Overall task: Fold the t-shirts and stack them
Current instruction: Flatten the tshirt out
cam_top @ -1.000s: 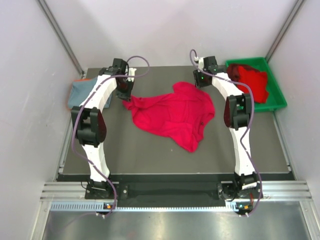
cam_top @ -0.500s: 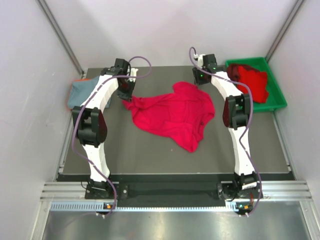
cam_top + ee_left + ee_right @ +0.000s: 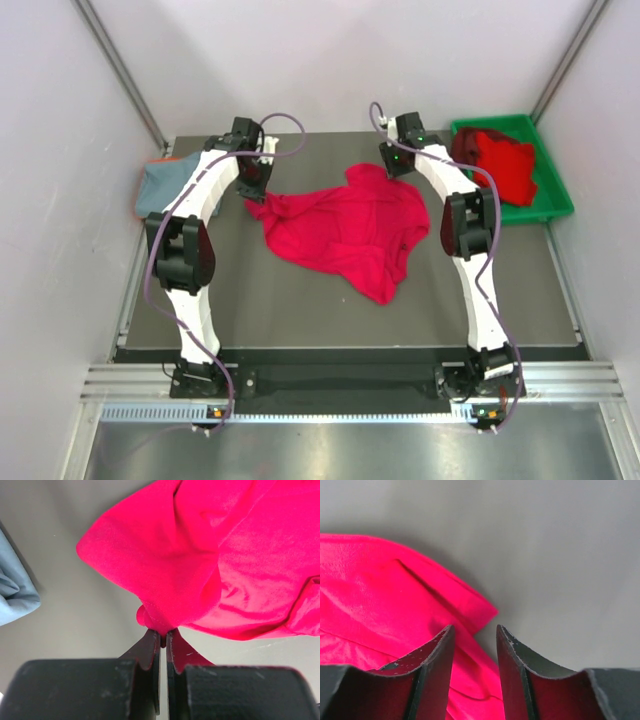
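Note:
A bright red t-shirt (image 3: 345, 228) lies crumpled on the dark table (image 3: 300, 310), middle to back. My left gripper (image 3: 252, 195) is shut on its left corner; in the left wrist view the cloth (image 3: 200, 565) bunches between the fingertips (image 3: 152, 640). My right gripper (image 3: 392, 170) is open over the shirt's back edge; in the right wrist view a red sleeve corner (image 3: 450, 600) lies between the spread fingers (image 3: 437, 655), not held. A grey-blue t-shirt (image 3: 158, 185) lies at the table's left edge, also in the left wrist view (image 3: 12, 592). A darker red t-shirt (image 3: 497, 160) fills the green bin.
The green plastic bin (image 3: 552, 195) stands at the back right, on the table's corner. White walls close in on the left, right and back. Both arms reach far forward, their cables looping above the wrists.
My right gripper has moved a little left and to the front, over the shirt's back edge. My left gripper has stayed shut on the shirt corner, shifted slightly right.

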Robot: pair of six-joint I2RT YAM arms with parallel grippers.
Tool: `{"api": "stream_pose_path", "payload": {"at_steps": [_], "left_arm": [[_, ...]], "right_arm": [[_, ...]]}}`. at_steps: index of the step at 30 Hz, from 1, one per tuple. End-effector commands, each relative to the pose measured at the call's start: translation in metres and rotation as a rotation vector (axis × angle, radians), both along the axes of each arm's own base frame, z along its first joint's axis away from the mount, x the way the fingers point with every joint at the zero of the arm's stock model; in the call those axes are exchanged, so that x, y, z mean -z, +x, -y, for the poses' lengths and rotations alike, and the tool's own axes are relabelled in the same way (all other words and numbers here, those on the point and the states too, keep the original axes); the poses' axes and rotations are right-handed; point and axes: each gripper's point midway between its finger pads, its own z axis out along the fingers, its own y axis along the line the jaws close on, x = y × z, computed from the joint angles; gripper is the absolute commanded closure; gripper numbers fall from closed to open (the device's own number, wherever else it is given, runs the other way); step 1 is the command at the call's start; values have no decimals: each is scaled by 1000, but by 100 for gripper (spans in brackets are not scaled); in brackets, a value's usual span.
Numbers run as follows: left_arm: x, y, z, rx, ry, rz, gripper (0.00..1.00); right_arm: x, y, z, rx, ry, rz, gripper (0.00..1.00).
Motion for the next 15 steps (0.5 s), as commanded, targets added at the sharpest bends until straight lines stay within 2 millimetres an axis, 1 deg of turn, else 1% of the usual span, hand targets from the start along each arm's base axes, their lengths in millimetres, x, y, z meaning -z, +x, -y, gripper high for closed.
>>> {"api": "stream_pose_path", "payload": {"at_steps": [1,4,6,7,8,11,12,14,15], "left_arm": [[-37,9,2,-2,-15,111,100],[-37,10,4,-2,-26,112,100],[-38,10,6,0,-32,110,100],[-38,11,5,-1,-33,113,100],[-37,11,6,1,-36,110,100],[-37,11,7,1,-40,108,100],[-36,11,7,0,-41,107,100],[-37,12,8,4,-45,109,100],[-37,12,7,6,-43,110,100]], "right_arm": [[8,-3,-8,-18,-26,-21,60],[14,-11,-8,-25,-29,-47,62],[15,-13,-9,-29,-29,-53,67],[14,-12,-8,-27,-28,-50,71],[14,-11,-8,-25,-30,-47,80],[9,-8,-5,-16,-47,-28,100],[7,-7,-3,-14,-54,-21,100],[-4,-3,0,-14,-64,7,100],[-15,0,6,4,-78,32,100]]}}
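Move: The edge of the pink t-shirt that my right hand goes for lies about 2 cm below its open fingers, roughly 1 cm back and 1 cm left. The cloth's pointed corner is some 1 cm ahead and 2 cm to the right; the shirt's broad middle spreads about 10 cm back and 7 cm left. The green bin sits about 21 cm right and 3 cm ahead. From my left hand, that edge lies about 13 cm ahead, 22 cm right and 9 cm down. I sink my right hand a little over 1 cm onto the far edge of the pink t-shirt, easing it back and left by just under 1 cm, then hold it there and shut the fingers fully, pinching the cloth just inside its pointed corner. My left hand stays put and keeps its grip on the shirt's other end. ##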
